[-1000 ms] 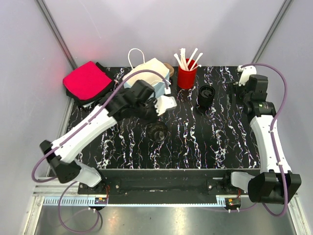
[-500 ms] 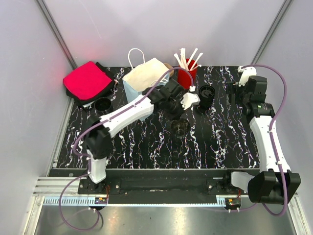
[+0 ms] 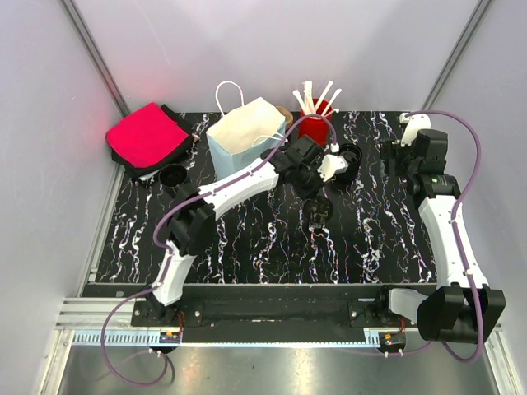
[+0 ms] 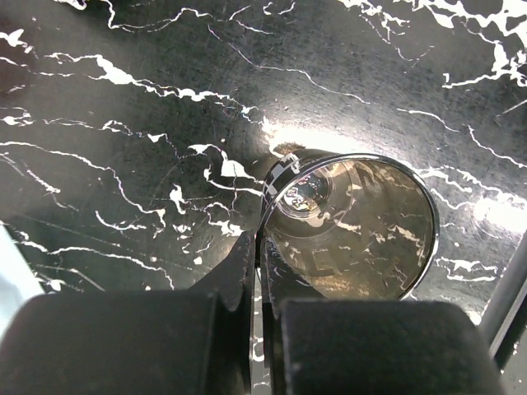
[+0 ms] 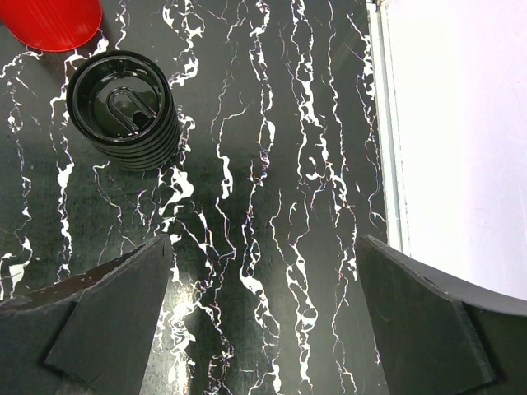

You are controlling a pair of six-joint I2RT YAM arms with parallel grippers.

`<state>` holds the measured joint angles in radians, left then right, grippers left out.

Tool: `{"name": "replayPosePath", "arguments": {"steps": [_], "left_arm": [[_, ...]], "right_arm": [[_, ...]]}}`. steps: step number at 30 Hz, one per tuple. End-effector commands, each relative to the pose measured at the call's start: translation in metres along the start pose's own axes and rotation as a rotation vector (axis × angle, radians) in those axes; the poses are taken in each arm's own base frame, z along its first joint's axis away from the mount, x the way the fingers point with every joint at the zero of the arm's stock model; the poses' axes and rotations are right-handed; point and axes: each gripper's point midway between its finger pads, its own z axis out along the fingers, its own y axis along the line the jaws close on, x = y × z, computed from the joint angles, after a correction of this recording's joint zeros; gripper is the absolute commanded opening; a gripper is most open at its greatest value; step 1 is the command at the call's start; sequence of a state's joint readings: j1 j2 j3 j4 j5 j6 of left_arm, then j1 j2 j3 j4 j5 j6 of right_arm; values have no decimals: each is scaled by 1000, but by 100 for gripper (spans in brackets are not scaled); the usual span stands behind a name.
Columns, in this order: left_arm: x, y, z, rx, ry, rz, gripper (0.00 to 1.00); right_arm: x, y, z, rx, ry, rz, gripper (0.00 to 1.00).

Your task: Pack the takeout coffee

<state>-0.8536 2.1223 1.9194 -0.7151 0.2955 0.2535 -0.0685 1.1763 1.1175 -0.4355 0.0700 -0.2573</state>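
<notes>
The takeout coffee, a small black cup with a black lid, stands upright beside the red cup of stirrers. In the top view the takeout coffee is partly covered by my left wrist. My left gripper is shut on the rim of a lidless black cup with a shiny inside, one finger inside the wall and one outside. This left gripper holds that cup over the table's middle, just in front of the takeout coffee. My right gripper is open and holds nothing, to the right of the takeout coffee.
A light blue paper bag with white handles stands open at the back, left of the red cup. A red cloth lies at the back left, with another lidless black cup by it. The table's right edge is close to my right gripper.
My left arm has swung from in front of the bag to the right, carrying the lidless cup to a spot in front of the takeout coffee. The right arm has stayed still.
</notes>
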Motion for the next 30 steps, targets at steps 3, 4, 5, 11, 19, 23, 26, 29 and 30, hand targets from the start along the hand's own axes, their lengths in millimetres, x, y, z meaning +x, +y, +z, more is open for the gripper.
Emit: {"name": "replayPosePath", "arguments": {"steps": [3,4,5,11,19,23,26,29,30], "left_arm": [[-22,3,8,-1,-69,0,0],[-20,4,9,-3,-64,-2,0],[-19,4,10,-5,-59,-3,0],[-18,8,9,-25,-55,-10,0],[-18,11,6,-46,-50,-15,13],[-23,11,1,-52,-62,-11,24],[-29,10,-6,-52,-81,-10,29],[-38,9,-15,-56,-105,-6,34],[-40,11,-18,-60,-111,-6,38]], "right_arm": [[-15,-10,-7,44,-67,0,98],[-14,-10,-7,45,-66,2,98],[-15,-10,-7,43,-69,2,98],[-14,-9,-7,38,-70,0,98],[-14,-7,-8,30,-72,-3,98],[-13,-6,-7,20,-71,-1,98],[-12,-4,-5,11,-65,-1,98],[-10,-1,-1,-4,-49,2,98],[-9,1,0,-17,-46,3,97]]}}
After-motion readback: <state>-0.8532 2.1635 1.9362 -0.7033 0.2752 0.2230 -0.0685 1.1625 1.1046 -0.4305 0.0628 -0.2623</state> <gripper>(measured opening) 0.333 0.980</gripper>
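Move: The left hand keeps the smoky clear cup pinched by its rim; the cup's middle lies about 4 cm back, 2 cm right and 6 cm below, its base just over the table. From the hand, the black lid stack is about 12 cm ahead and 11 cm right, the paper bag some 13 cm ahead and 18 cm left, the red straw cup roughly 21 cm ahead and 2 cm right. From the right hand the cup is about 8 cm back, 17 cm left, well below. Still pinching the smoky cup's rim, the left hand lowers it about 2 cm straight down to set it on the table in front of the red straw cup. It holds there, then the fingers part to about a third open, one on each side of the rim, letting go as the hand just starts to rise, about half a centimetre. ##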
